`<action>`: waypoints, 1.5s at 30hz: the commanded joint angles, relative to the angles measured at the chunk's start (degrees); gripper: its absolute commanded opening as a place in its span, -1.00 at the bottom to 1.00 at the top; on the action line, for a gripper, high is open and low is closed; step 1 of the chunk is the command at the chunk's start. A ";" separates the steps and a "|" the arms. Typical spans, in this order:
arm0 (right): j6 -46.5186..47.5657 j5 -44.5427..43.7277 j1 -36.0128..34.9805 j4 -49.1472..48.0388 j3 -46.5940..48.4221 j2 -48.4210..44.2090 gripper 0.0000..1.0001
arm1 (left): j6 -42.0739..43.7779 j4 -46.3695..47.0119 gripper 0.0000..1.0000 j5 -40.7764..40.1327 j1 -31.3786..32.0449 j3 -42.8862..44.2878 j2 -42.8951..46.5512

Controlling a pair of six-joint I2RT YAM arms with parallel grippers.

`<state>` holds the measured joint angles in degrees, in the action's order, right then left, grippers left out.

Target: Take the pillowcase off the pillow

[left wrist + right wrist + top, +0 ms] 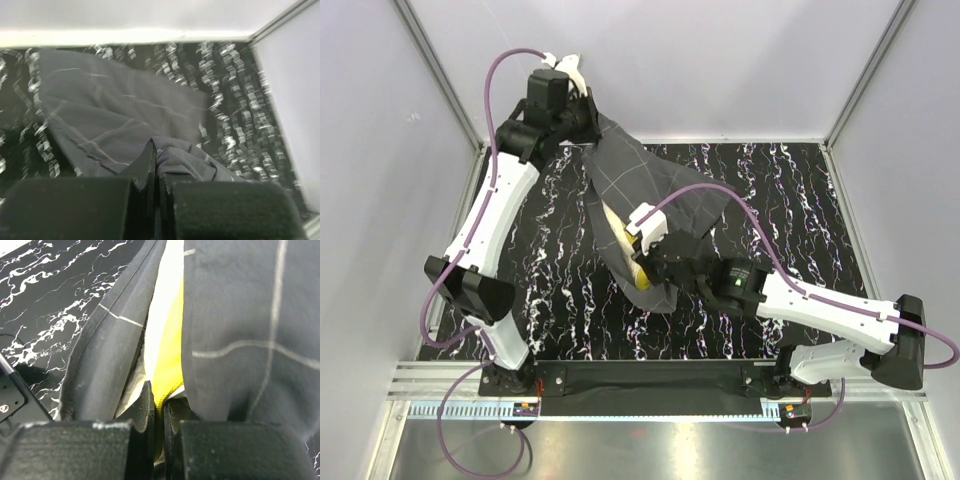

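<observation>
The dark grey pillowcase (650, 195) with a thin white grid hangs stretched from the far left down to the table's middle. My left gripper (582, 108) is raised at the far left and shut on a bunched end of the pillowcase (185, 162). The pillow (623, 240) shows cream and yellow at the pillowcase's open near end. My right gripper (655, 270) is shut on the pillow's yellow edge (167, 365), with the pillowcase (240, 315) draped on both sides of it. Most of the pillow is hidden inside the cover.
The black white-veined marble tabletop (790, 200) lies under everything. White walls and metal frame posts (435, 70) close in the back and sides. A purple cable (720, 190) arcs over the right arm.
</observation>
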<state>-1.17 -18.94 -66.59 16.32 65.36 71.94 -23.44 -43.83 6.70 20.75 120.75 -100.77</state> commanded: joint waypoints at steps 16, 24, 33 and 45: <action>-2.78 -18.15 -1.54 6.53 10.22 -4.54 -1.00 | 9.81 21.14 0.98 -18.39 3.50 -46.90 34.66; -4.02 -6.82 10.86 9.17 15.75 -2.69 -1.00 | 12.01 29.77 0.98 -18.74 4.56 -63.42 57.34; -2.87 -1.98 13.06 11.54 21.91 1.71 -1.00 | 20.18 34.43 0.98 -7.93 4.56 -66.26 64.65; -4.10 1.45 13.15 13.83 23.23 1.62 -1.00 | 30.74 34.96 0.98 11.40 6.14 -63.36 62.01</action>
<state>-4.12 -18.83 -53.82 34.57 84.01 74.65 4.82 -11.88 10.87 26.24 54.72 -38.76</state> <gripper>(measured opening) 0.053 0.988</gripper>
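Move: The bare strip of pillow showing at the case's mouth lies about 17 cm back, 4 cm to the right and some 14 cm below the left hand, which still grips the pillowcase's far end. From the right hand, shut on the pillow's yellow corner, that strip runs 6 cm ahead, 3 cm left and slightly lower. The case's loose flap is roughly 21 cm ahead, 18 cm right and 22 cm below the right hand; from the left, 25 cm right, 3 cm back, 33 cm down. The pillowcase's far end is swung down some 9 cm and let go as the left fingers open wide; the empty left hand then draws back to about 20 cm behind its start, climbing again and tipping its fingers up. The yellow pillow corner stays pinched in the right hand, which slides right, then lifts forward about 7 cm, turning clockwise before easing partly back. ##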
